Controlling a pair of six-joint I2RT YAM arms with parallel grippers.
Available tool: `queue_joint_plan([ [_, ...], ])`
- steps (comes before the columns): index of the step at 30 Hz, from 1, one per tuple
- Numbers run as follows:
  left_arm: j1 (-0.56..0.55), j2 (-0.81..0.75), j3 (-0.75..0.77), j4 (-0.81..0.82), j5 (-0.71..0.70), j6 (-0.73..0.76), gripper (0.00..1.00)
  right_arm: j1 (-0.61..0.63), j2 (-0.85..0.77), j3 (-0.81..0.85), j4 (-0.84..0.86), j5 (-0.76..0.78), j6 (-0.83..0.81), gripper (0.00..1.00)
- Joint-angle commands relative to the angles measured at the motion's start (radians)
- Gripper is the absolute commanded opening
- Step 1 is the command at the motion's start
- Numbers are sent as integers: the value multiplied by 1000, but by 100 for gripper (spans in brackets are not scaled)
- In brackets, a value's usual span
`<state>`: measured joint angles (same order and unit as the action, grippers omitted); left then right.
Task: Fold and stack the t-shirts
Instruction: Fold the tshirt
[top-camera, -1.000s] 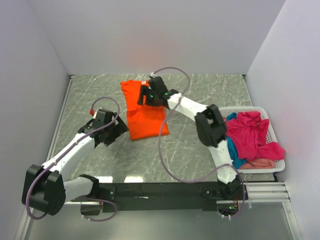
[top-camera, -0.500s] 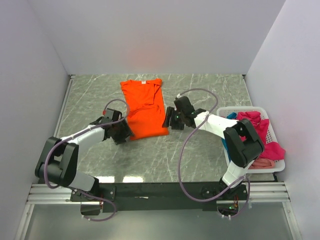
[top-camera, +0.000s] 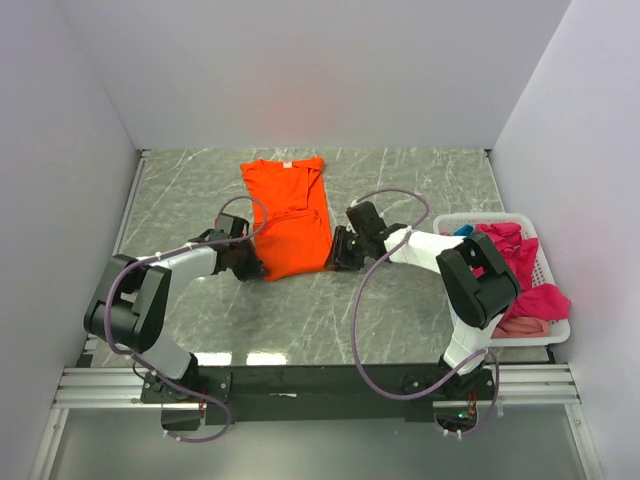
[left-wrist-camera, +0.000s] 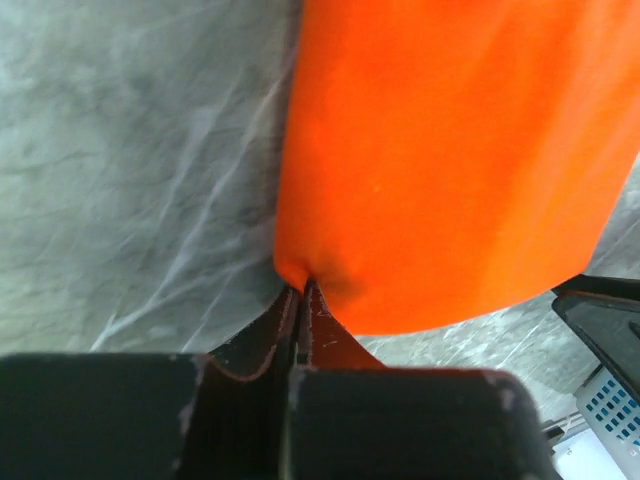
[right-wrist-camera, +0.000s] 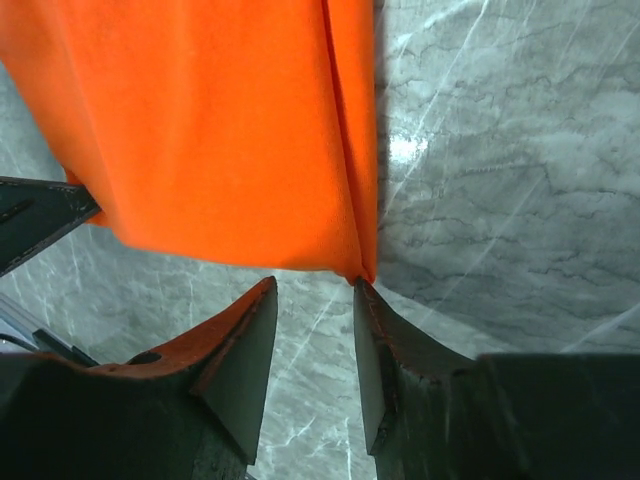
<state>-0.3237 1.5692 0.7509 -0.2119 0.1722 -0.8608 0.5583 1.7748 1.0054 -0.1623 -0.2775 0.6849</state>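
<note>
The orange t-shirt (top-camera: 290, 215) lies on the marble table as a long strip folded lengthwise, its neck at the far end. My left gripper (top-camera: 255, 265) is at its near left corner and is shut, with the cloth corner (left-wrist-camera: 300, 272) pinched at its fingertips (left-wrist-camera: 302, 292). At the near right corner (right-wrist-camera: 362, 268) sits my right gripper (top-camera: 335, 262), its jaws apart (right-wrist-camera: 313, 283). The right fingertip (right-wrist-camera: 362, 290) touches the cloth edge and only bare table shows between the fingers. Magenta (top-camera: 510, 265), teal (top-camera: 462, 295) and pale pink (top-camera: 520, 325) t-shirts lie heaped in the basket.
The white plastic basket (top-camera: 548, 338) stands at the table's right edge, close behind my right arm. White walls close the table on the left, back and right. The black rail with both arm bases (top-camera: 320, 382) runs along the near edge.
My left gripper moved in to the shirt's near left corner and shut on it. The right gripper came from the shirt's far part to its near right corner, jaws narrowing.
</note>
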Motion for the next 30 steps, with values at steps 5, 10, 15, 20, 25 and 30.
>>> queue_joint_plan([
  [5, -8, 25, -1, -12, -17, 32, 1, 5, 38, 2, 35, 38, -2, 40],
  [10, -11, -9, -16, -35, -39, 37, 1, 6, 55, 6, 27, 66, -7, 0],
  [15, -34, -96, -70, -70, -40, 20, 1, 28, -53, -80, 24, 87, -25, 0],
  [20, -84, -269, -143, -188, -59, -23, 1, 149, -225, -207, -20, 184, -13, 0],
  [25, -112, -432, -163, -317, -17, -53, 1, 256, -402, -248, -129, 310, 54, 0],
  [30, -124, -597, -168, -342, 32, -96, 1, 295, -556, -228, -215, 377, 71, 0],
])
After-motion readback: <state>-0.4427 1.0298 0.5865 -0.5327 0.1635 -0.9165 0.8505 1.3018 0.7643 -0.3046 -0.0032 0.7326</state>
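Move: The t-shirt's near right corner sits between your open right fingers, about 1 cm right of the hand point and 2 cm below it. From that hand the near left corner, already pinched by the left gripper, is some 14 cm left and 2 cm back. The collar lies about 30 cm ahead and 12 cm left. From the left hand the right corner is roughly 14 cm right and 2 cm ahead. Hold the left grip on its corner while the right gripper dips 1 to 2 cm and shuts on the near right corner. Then draw both grippers straight back towards the bases together, about 10 cm, at first low over the table, then rising some 5 cm or more in the later part of the pull, both grips kept and the near edge spread between them. ##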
